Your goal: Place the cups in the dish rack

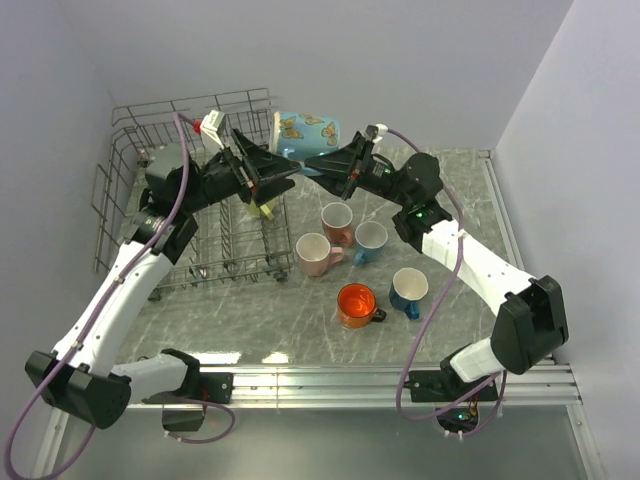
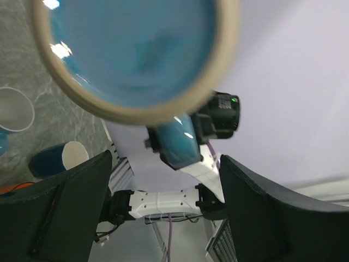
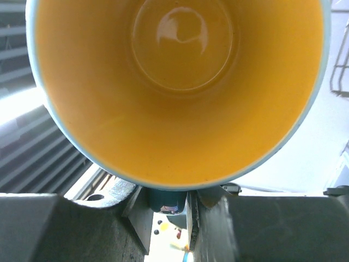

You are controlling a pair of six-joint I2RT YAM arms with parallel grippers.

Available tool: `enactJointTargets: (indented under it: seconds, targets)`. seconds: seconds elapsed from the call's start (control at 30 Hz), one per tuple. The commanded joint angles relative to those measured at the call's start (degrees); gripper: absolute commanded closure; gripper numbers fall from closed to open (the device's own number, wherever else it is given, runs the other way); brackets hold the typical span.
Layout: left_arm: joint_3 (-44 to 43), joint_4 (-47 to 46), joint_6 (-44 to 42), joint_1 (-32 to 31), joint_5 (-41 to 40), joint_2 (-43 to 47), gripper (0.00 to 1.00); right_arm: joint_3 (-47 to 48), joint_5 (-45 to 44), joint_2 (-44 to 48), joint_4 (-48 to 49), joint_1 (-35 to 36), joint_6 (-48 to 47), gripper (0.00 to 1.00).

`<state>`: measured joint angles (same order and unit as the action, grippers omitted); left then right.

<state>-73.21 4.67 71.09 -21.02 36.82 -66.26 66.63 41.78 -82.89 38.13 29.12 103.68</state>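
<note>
The teal butterfly cup (image 1: 310, 128) hangs on its side above the table, just right of the dish rack (image 1: 130, 175). My right gripper (image 1: 314, 165) is shut on its teal handle (image 3: 166, 197), and the yellow inside (image 3: 180, 82) fills the right wrist view. My left gripper (image 1: 275, 172) stands open at the other end, facing the cup's blue base (image 2: 136, 49), with both fingers (image 2: 71, 207) apart from it. A pale yellow cup (image 1: 262, 206) sits inside the rack. The pale pink (image 1: 315, 253), salmon (image 1: 337, 220), light blue (image 1: 370, 240), dark blue (image 1: 409, 289) and orange (image 1: 357, 303) cups stand on the table.
The rack's tall wire sides (image 1: 110, 215) rise at the left, with upright tines (image 1: 240, 240) along its floor. The five cups on the table cluster between the two arms. A metal rail (image 1: 380, 380) runs along the near table edge.
</note>
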Motion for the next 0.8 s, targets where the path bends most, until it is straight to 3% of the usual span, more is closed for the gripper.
enactJointTargets:
  seconds: [0.0, 0.17, 0.4, 0.63, 0.77]
  targets:
    - [-3.34, 0.61, -2.36, -0.17, -2.62, -0.71, 0.15, 6.93, -0.83, 1.42, 8.37, 2.24, -2.51, 1.0]
    - [-3.34, -0.63, -1.74, -0.17, -3.85, -1.85, 0.19, 8.78, -0.65, 0.8, 4.59, 4.1, -5.24, 1.0]
    - [-6.24, 3.15, -4.56, 0.27, -7.81, -2.73, 0.33, 8.52, 0.14, 0.63, 1.78, 5.59, -8.49, 1.0]
    - [-6.42, 6.31, -4.82, 3.52, -10.27, -1.77, 0.58, 6.32, 0.06, 1.15, 2.83, 5.77, -8.49, 1.0]
    - [-5.98, 7.98, -5.0, 5.8, -11.41, -0.36, 0.65, 5.0, 0.06, 1.77, 3.7, 5.68, -8.49, 1.0]
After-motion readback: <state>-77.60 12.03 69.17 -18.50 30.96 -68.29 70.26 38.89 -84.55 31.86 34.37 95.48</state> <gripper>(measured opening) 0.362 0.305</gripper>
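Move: The handle of the blue butterfly cup lies about 3 cm ahead and 4 cm to the right of the left hand, level with it; the cup's body is some 5 cm farther out. The right hand still holds that handle, with the left gripper's open fingers about 4 cm to its left and 3 cm back, level with it. Down in the rack, the yellow cup stands roughly 18 cm ahead, 8 cm left and 34 cm below the left hand. The left fingers close around the blue cup's handle and pinch it from the left, as that hand eases about 3 cm forward, then 2 cm left late on, turning some 10 degrees counter-clockwise. The right hand keeps its grip on the handle and carries the cup about 3 cm left towards the left gripper, first rising a little and drawing back slightly, then sinking again. ##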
